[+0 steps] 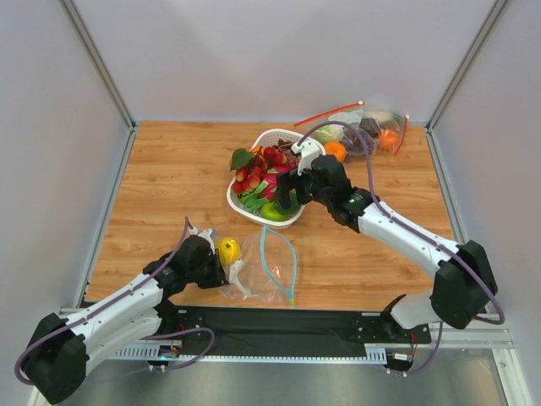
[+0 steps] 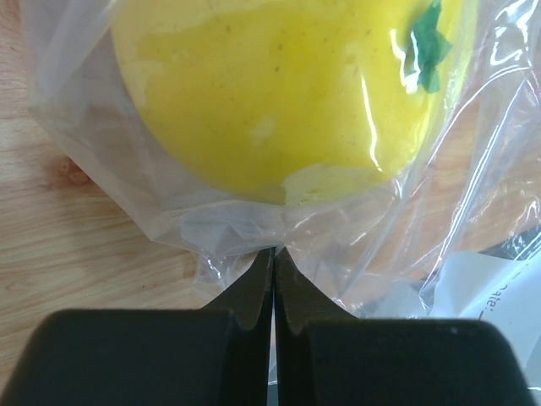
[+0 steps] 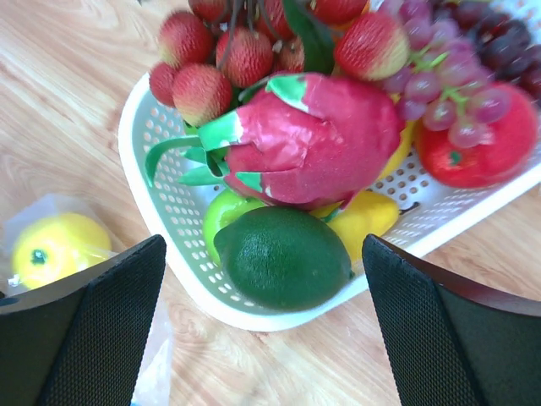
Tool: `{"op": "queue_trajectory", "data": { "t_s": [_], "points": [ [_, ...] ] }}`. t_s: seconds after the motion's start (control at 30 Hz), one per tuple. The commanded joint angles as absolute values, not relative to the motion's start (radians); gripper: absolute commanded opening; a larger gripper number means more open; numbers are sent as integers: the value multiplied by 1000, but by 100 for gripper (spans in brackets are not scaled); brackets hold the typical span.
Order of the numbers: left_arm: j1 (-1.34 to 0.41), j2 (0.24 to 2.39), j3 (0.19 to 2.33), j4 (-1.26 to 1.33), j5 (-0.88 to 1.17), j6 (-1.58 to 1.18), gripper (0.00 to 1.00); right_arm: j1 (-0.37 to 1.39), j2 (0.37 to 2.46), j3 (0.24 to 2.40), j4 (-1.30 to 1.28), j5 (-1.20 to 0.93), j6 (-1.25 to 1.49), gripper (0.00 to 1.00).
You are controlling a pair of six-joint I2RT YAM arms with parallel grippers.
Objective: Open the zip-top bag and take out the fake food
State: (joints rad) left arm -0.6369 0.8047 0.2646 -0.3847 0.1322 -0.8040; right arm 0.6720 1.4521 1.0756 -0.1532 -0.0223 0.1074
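The zip-top bag lies open on the table near the front, its teal zip strip spread in a loop. A yellow lemon sits inside its left end and fills the left wrist view. My left gripper is shut, pinching the bag's plastic just below the lemon. My right gripper is open and empty above the front edge of the white basket. A dark green fruit lies in the basket between its fingers. Red lychees lie further back.
The basket also holds a pink dragon fruit, purple grapes and other produce. An orange lies just right of it. A second clear bag with a red-orange zip strip holds more food at the back right.
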Motion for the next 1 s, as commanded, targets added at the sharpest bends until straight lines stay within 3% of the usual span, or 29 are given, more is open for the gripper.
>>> {"op": "queue_trajectory", "data": {
  "t_s": [0.0, 0.17, 0.27, 0.3, 0.37, 0.47, 0.57, 0.7, 0.8, 0.97],
  "points": [
    [-637, 782, 267, -394, 140, -787, 0, 672, 1341, 1065, -193, 32, 101, 99],
    [-637, 779, 268, -390, 152, -775, 0, 676, 1203, 1016, -314, -27, 135, 93],
    [-637, 778, 275, -357, 189, -743, 0, 722, 1122, 948, -380, -41, 150, 81],
    [-637, 779, 278, -353, 193, -736, 0, 764, 1108, 931, -393, -32, 172, 71],
    [-637, 779, 290, -348, 198, -719, 1, 798, 1082, 879, -408, -43, 199, 62],
    [-637, 779, 313, -371, 189, -704, 14, 845, 1063, 813, -373, -92, 261, 45],
    [-637, 769, 330, -406, 181, -703, 24, 868, 1077, 784, -325, -112, 291, 41],
    [-637, 688, 342, -498, 152, -733, 48, 893, 1103, 778, -282, -169, 299, 34],
    [-637, 597, 354, -560, 132, -764, 56, 899, 1118, 772, -249, -219, 311, 30],
    [-638, 456, 368, -649, 89, -839, 60, 905, 1138, 749, -219, -229, 308, 30]
  ]
}}
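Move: Straight under the right hand, some 10 cm down, lies the dark green avocado it has already let go of; the basket's middle is about 9 cm ahead and 3 cm left of that hand. The bag's blue-zipped mouth is about 16 cm back, 2 cm left and 15 cm below it, the yellow fruit 12 cm back and 17 cm left. From the left hand, shut on the bag's closed corner, the yellow fruit is about 9 cm ahead and 1 cm right, the mouth 5 cm ahead and 15 cm right. Leaving the basket, the right hand lifts about 5 cm, sweeps back some 17 cm and sinks to hover over the bag's blue-zipped mouth, tipping down and turning counter-clockwise about 15 degrees each, its fingers narrowing from wide to about a third open. Meanwhile the left hand opens, lets go of the bag's corner and then rises about 5 cm. ##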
